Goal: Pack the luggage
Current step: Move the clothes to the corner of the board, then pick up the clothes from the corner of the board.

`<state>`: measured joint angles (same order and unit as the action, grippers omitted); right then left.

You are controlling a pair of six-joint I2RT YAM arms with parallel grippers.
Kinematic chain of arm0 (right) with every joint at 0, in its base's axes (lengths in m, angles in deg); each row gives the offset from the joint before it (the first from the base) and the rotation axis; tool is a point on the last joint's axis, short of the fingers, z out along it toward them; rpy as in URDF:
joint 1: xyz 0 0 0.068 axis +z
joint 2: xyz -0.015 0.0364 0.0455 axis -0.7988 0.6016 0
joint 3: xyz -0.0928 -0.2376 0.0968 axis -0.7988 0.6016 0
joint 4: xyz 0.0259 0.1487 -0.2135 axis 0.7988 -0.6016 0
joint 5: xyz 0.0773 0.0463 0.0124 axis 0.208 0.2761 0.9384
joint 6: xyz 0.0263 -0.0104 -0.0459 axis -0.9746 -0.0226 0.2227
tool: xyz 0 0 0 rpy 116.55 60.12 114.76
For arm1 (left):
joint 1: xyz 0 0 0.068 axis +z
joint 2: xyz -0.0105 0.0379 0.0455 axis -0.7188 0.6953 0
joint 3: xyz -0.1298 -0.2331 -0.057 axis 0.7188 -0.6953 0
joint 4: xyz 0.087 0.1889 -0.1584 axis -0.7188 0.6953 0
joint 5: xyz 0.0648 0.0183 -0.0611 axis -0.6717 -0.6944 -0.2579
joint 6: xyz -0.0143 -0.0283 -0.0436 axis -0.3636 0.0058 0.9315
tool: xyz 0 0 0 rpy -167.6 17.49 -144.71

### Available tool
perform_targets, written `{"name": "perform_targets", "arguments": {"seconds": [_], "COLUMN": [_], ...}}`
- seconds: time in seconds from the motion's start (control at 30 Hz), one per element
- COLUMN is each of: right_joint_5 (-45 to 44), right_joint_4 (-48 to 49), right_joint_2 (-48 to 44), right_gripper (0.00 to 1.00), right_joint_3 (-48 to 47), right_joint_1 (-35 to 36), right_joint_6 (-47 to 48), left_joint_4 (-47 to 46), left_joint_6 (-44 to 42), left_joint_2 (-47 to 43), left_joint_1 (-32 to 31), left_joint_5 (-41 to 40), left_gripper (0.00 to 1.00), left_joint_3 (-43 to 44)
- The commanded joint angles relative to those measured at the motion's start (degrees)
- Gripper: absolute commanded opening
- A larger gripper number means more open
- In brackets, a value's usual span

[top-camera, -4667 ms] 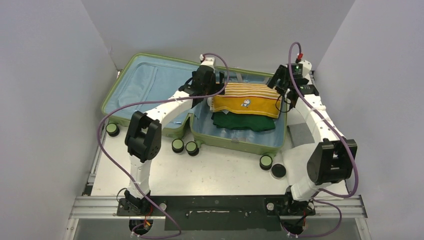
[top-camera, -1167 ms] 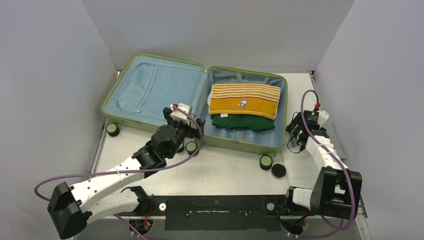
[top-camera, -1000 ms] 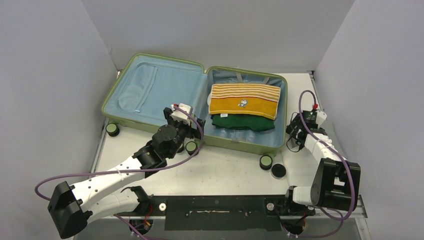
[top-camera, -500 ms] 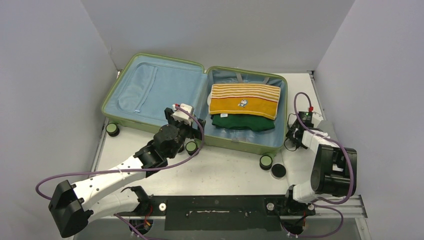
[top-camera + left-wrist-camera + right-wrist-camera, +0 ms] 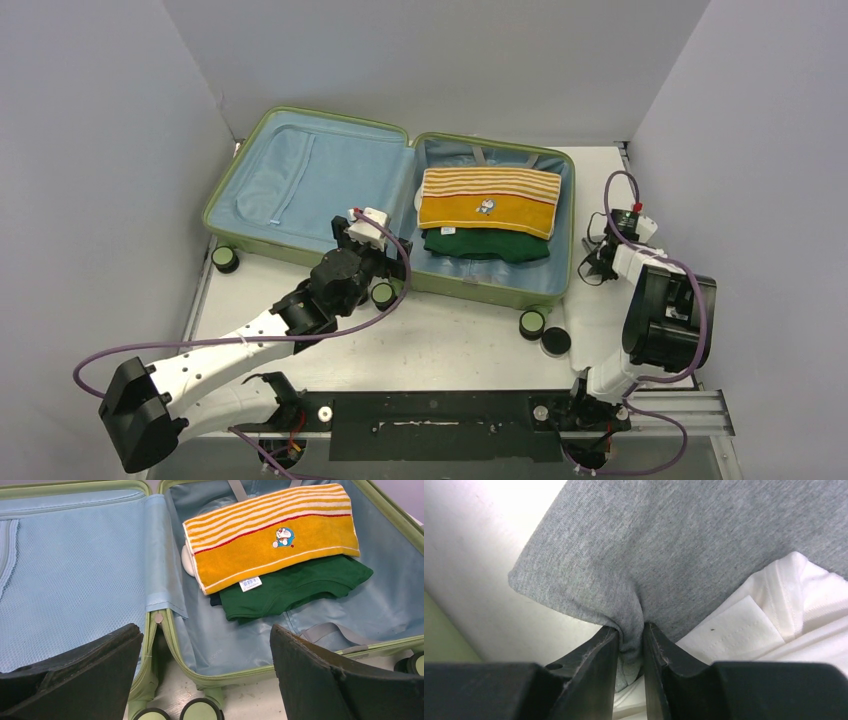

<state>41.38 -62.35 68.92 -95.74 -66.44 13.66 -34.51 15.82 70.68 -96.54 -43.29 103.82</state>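
The luggage [image 5: 300,113] lies open flat, a light-green hard shell with blue lining. Its right half holds a yellow striped towel [image 5: 488,200] on top of a green garment [image 5: 487,246]. My left gripper [image 5: 378,243] hovers open over the near rim by the hinge, with nothing between its fingers [image 5: 90,665]. The left wrist view shows the towel [image 5: 270,540], the green garment [image 5: 295,587] and the luggage rim [image 5: 225,679]. My right gripper [image 5: 599,262] is down on the table right of the luggage. In the right wrist view my right gripper [image 5: 630,641] is shut on a fold of a grey garment [image 5: 684,540].
A white garment [image 5: 774,622] lies under the grey one. Green-hubbed wheels [image 5: 225,259] [image 5: 532,323] stick out from the luggage's near side, and a black round piece [image 5: 556,342] sits beside one. Grey walls close in on both sides of the white table [image 5: 440,340].
My right gripper's fingers have closed onto the grey garment, and its wrist has shifted toward the front. The left arm has drawn back to the luggage's near rim, still open.
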Motion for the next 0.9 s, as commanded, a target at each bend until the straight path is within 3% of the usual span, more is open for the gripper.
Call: {"name": "perform_targets", "arguments": {"seconds": [0.0, 0.3, 0.37, 0.47, 0.57, 0.7, 0.87], "right_joint_5": [7.5, 11.1, 9.4, 5.5, 3.5, 1.4, -5.0], "right_joint_4": [0.0, -0.5, -1.5, -1.4, 0.3, -0.4, -2.7], "right_joint_2": [2.2, 5.2, 5.5, 4.7, 3.7, 3.7, -3.5], "right_gripper": [0.21, 0.24, 0.33, 0.57, 0.69, 0.73, 0.74], "right_joint_3": [-3.2, -7.9, -8.5, -8.3, -7.2, -6.7, -2.7], "right_joint_1": [0.2, 0.2, 0.2, 1.4, 2.1, 1.6, -0.5], "right_joint_6": [-4.3, -7.5, -5.9, -1.4, 2.0, 2.3, -5.4], "left_joint_4": [-0.6, -0.4, -0.1, 0.2, 0.3, 0.6, 0.7], "left_joint_6": [-0.5, -0.4, -0.4, -0.2, 0.1, 0.5, 0.8], "left_joint_2": [0.2, 0.9, 1.2, 1.4, 1.5, 2.0, 2.3], "left_joint_1": [-0.2, -0.3, -0.2, -0.2, -0.3, -0.2, -0.3], "left_joint_5": [-0.8, -0.3, -0.3, 0.0, 0.7, 1.1, 1.4], "left_gripper": [0.97, 0.97, 0.97, 0.98, 0.97, 0.97, 0.97], "left_joint_3": [2.8, 2.9, 3.1, 3.3, 3.5, 3.7, 3.8]}}
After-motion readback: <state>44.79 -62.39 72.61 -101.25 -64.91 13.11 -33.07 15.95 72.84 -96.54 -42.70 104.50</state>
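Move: My right fingers are nearly at table height, pinching the near-left part of the grey clothing. Its middle lies some 8 cm to the right and 3 cm ahead. The board's far corner, where it is going, is roughly 28 cm ahead and 4 cm right. The suitcase's right wall stands 7 cm left, 8 cm farther out; the white cloth lies about 14 cm back, 5 cm right. From my left hand the corner is around 33 cm ahead, 53 cm right, well below. Still pinching the grey clothing, I pull my right hand forward about 4 cm and left 2.5 cm alongside the suitcase, rising barely a centimetre and rolling my hand's left side up some 10 degrees. Then I open my fingers wide to let go, ease most of the roll out, and draw back about a centimetre and to the right. ##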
